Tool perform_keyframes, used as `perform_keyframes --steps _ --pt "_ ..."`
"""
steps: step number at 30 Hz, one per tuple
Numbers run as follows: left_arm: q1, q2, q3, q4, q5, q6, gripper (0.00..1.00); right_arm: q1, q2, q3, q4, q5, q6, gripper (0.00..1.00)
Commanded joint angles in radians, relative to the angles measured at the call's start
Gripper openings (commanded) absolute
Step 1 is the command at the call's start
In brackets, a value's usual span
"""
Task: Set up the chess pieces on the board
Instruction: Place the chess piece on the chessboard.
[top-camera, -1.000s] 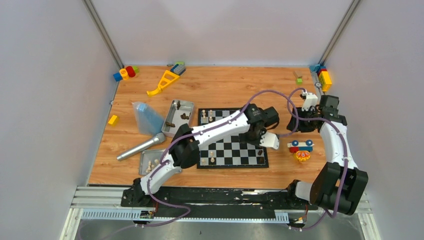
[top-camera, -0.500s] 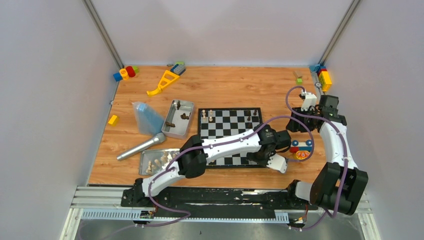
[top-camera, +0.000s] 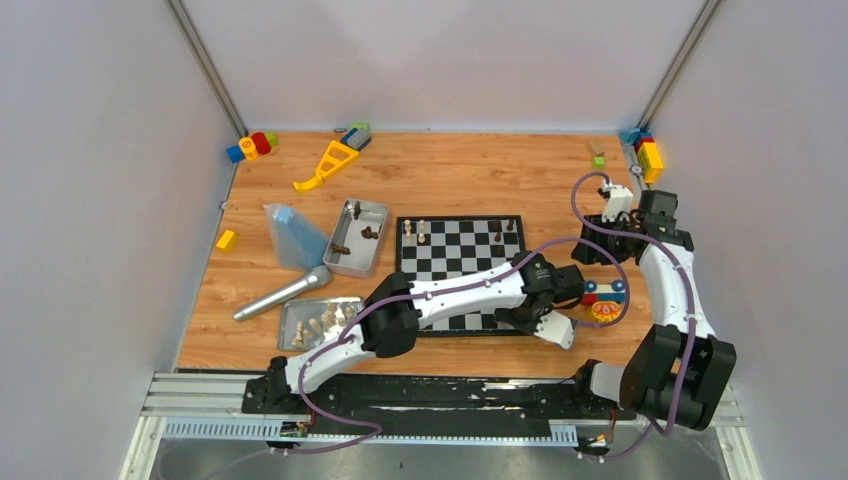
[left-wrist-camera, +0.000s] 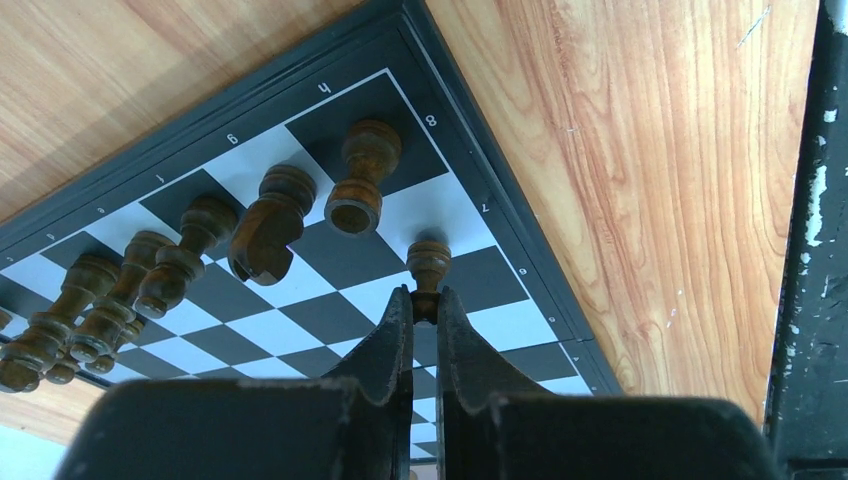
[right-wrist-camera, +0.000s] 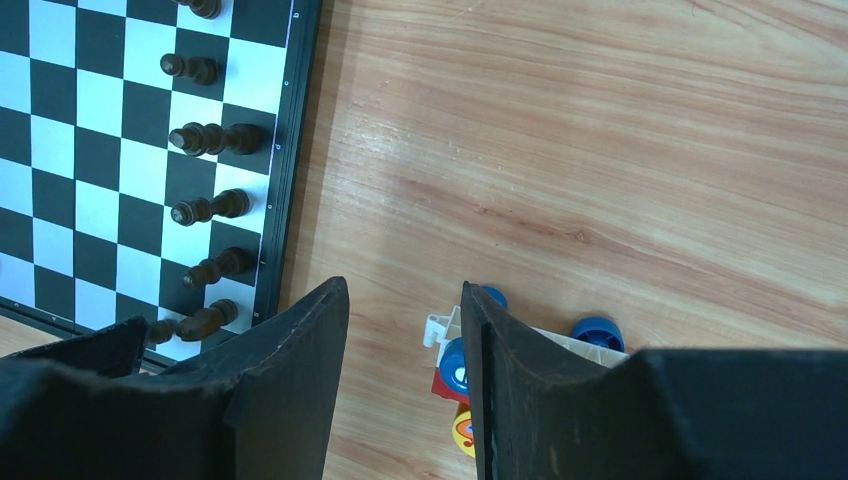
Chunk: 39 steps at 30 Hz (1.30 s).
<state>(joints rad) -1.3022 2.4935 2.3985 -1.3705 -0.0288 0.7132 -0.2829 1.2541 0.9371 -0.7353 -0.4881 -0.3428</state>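
The checkered board (top-camera: 460, 250) lies mid-table. My left gripper (top-camera: 535, 322) reaches to its near right corner. In the left wrist view that gripper (left-wrist-camera: 423, 298) is shut on the head of a dark pawn (left-wrist-camera: 428, 262), which stands on a black square near the board's edge (left-wrist-camera: 500, 230). A row of dark pieces (left-wrist-camera: 270, 220) stands along that edge, also seen in the right wrist view (right-wrist-camera: 210, 138). Four cream pieces (top-camera: 414, 231) stand at the far left corner. My right gripper (top-camera: 588, 258) (right-wrist-camera: 405, 290) hangs open over bare wood, right of the board, holding nothing.
A toy car (top-camera: 603, 292) (right-wrist-camera: 520, 345) sits right of the board, under the right fingers. A metal tray (top-camera: 358, 236) with dark pieces and a tray (top-camera: 315, 322) with cream pieces lie left, beside a microphone (top-camera: 285, 292) and blue bag (top-camera: 293, 235). Toy blocks (top-camera: 648, 152) line the far corners.
My left arm has swung from the board's right middle toward its near right corner, carrying the pawn down onto a square there. The right arm has stayed still.
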Motion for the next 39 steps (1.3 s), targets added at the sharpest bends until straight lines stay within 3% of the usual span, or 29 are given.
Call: perform_keyframes --steps 1,16,32,39 --pt "-0.021 0.011 0.045 -0.002 -0.002 0.015 0.10 -0.004 -0.019 0.009 0.017 -0.026 -0.021 0.46" --pt "-0.035 0.029 0.066 -0.003 -0.014 0.019 0.14 -0.004 -0.014 0.005 0.013 -0.028 -0.028 0.46" --pt "-0.035 0.006 0.065 0.029 -0.048 0.002 0.50 -0.003 -0.013 0.004 0.009 -0.035 -0.030 0.46" --pt "-0.033 -0.136 -0.045 0.106 -0.088 -0.014 0.57 -0.004 -0.012 0.011 0.008 -0.051 -0.029 0.46"
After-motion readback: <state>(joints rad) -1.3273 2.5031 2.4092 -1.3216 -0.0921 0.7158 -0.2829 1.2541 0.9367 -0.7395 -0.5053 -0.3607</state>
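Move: The left hand already holds the dark pawn low over the board's near right corner. The white square it is bound for is centred about 1 cm back and 1 cm right of this hand, some 3 cm down. The dark rook stands about 3 cm right, level with the hand, and the dark knight 3 cm ahead and 3 cm right, both with middles about 1 cm lower. From the idle right hand the square lies roughly 13 cm back, 14 cm left and 9 cm down. Back and to the right by about 1 cm each, almost level, the left hand shifts the upright pawn closer to the rook and onto the white square. It then pauses there while the fingers open to about half and let go of the pawn, and with them spreading it edges forward about 1 cm, still pointing down. ##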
